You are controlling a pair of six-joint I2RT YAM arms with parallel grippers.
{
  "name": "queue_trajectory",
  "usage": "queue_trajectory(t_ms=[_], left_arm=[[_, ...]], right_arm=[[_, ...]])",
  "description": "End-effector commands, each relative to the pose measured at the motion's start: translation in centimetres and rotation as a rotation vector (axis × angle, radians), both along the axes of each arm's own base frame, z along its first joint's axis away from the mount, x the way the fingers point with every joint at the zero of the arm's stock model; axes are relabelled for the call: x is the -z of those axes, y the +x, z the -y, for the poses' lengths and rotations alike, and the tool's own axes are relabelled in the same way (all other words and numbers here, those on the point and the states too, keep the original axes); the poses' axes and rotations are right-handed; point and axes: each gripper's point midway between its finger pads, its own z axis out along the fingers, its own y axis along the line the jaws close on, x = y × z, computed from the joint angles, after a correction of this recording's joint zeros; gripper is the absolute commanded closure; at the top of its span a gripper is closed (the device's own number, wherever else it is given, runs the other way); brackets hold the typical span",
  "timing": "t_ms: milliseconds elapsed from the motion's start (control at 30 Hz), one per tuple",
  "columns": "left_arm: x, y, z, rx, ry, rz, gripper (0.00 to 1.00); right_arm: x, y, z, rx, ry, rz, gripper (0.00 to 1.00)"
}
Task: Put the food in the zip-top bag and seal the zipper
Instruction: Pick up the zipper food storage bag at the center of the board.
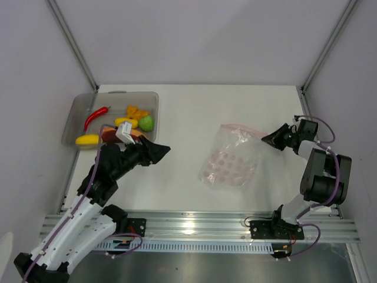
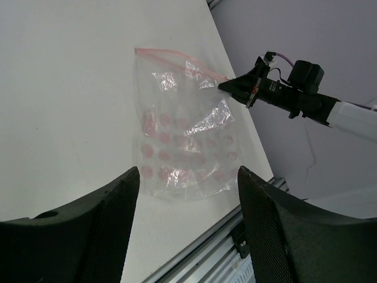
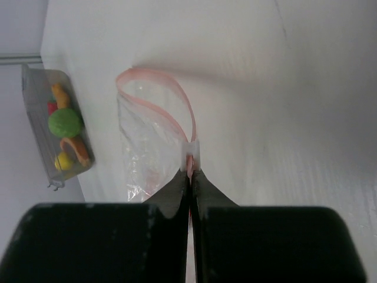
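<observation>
The clear zip-top bag (image 1: 230, 162) lies on the white table right of centre, its mouth standing open in a loop. My right gripper (image 1: 266, 139) is shut on the right end of the pinkish-red zipper (image 3: 154, 75), just behind its white slider (image 3: 190, 150). The food sits in the grey tray (image 1: 73, 112) at the far left: a red chili (image 1: 96, 117), a green round fruit (image 1: 146, 122), orange bits (image 1: 136, 111), a yellow piece (image 1: 87, 140) and an orange-red slice (image 1: 115, 135). My left gripper (image 1: 165, 150) hangs open and holds nothing, between tray and bag, pointing at the bag (image 2: 182, 147).
A metal rail (image 1: 194, 227) runs along the near table edge, between the arm bases. Grey walls close in the back and both sides. The right arm (image 2: 306, 97) reaches in from the right wall side.
</observation>
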Motion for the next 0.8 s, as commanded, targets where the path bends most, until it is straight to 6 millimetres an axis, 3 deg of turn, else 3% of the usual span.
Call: queue_trajectory(t_ms=[0, 100, 133, 167, 233, 300, 400, 433, 567, 633, 700, 767], left_arm=[[-3.0, 0.6, 1.1, -0.011, -0.057, -0.023, 0.31], [-4.6, 0.4, 2.0, -0.011, -0.034, -0.042, 0.31], [-5.8, 0.5, 2.6, -0.003, -0.035, -0.036, 0.31], [-5.7, 0.4, 2.9, 0.002, -0.024, -0.051, 0.31], [-6.5, 0.5, 3.7, 0.008, -0.027, -0.057, 0.30], [-6.5, 0.6, 4.1, 0.015, -0.025, -0.068, 0.30], [-6.9, 1.0, 4.9, 0.016, -0.044, -0.101, 0.30], [-7.8, 1.0, 5.1, 0.018, -0.063, -0.100, 0.30], [-7.6, 1.9, 5.8, -0.007, -0.060, -0.189, 0.30], [-8.1, 1.9, 6.0, -0.006, -0.069, -0.214, 0.29], [-7.5, 1.9, 6.6, 0.001, -0.070, -0.264, 0.29], [-7.2, 1.7, 6.9, 0.009, -0.072, -0.298, 0.29]], right_arm=[[-5.0, 1.1, -1.5, -0.082, -0.021, 0.196, 1.00], [-8.4, 0.6, -3.2, -0.136, -0.062, 0.271, 1.00], [-9.5, 0.4, -4.5, -0.184, -0.096, 0.313, 1.00], [-12.1, 0.2, -5.2, -0.202, -0.134, 0.369, 1.00], [-13.6, -1.1, -8.2, -0.307, -0.205, 0.411, 1.00], [-16.3, -2.0, -9.6, -0.342, -0.288, 0.462, 1.00], [-18.8, -4.4, -12.8, -0.439, -0.361, 0.548, 1.00], [-19.5, -5.0, -13.5, -0.462, -0.369, 0.576, 1.00], [-21.5, -8.5, -16.9, -0.589, -0.441, 0.724, 1.00], [-21.9, -10.1, -17.9, -0.634, -0.456, 0.770, 1.00], [-21.9, -12.0, -19.6, -0.698, -0.466, 0.817, 1.00], [-21.9, -13.2, -20.1, -0.700, -0.497, 0.850, 1.00]])
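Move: The zipper bag's near-right zipper corner is already pinched in the right gripper. The bag's middle lies about 16 cm left of that gripper, 7 cm back and 4 cm lower, and the centre of the board roughly 33 cm left, 4 cm back and 5 cm below. From the open left gripper, the bag's free zipper corner is some 28 cm right, 20 cm ahead and 22 cm below. The green vegetable sits about 10 cm left, 22 cm ahead, 20 cm below. Keep the right gripper shut on the zipper corner and raise it about 22 cm while carrying it some 20 cm left towards the board's centre, drawing back 12 cm mostly in the second half; swing its fingers up from their downward slant and round counter-clockwise to the left. Meanwhile bring the left gripper, still open, about 6 cm right and as far up, towards the zipper's free end, tipping its fingers slightly down. ##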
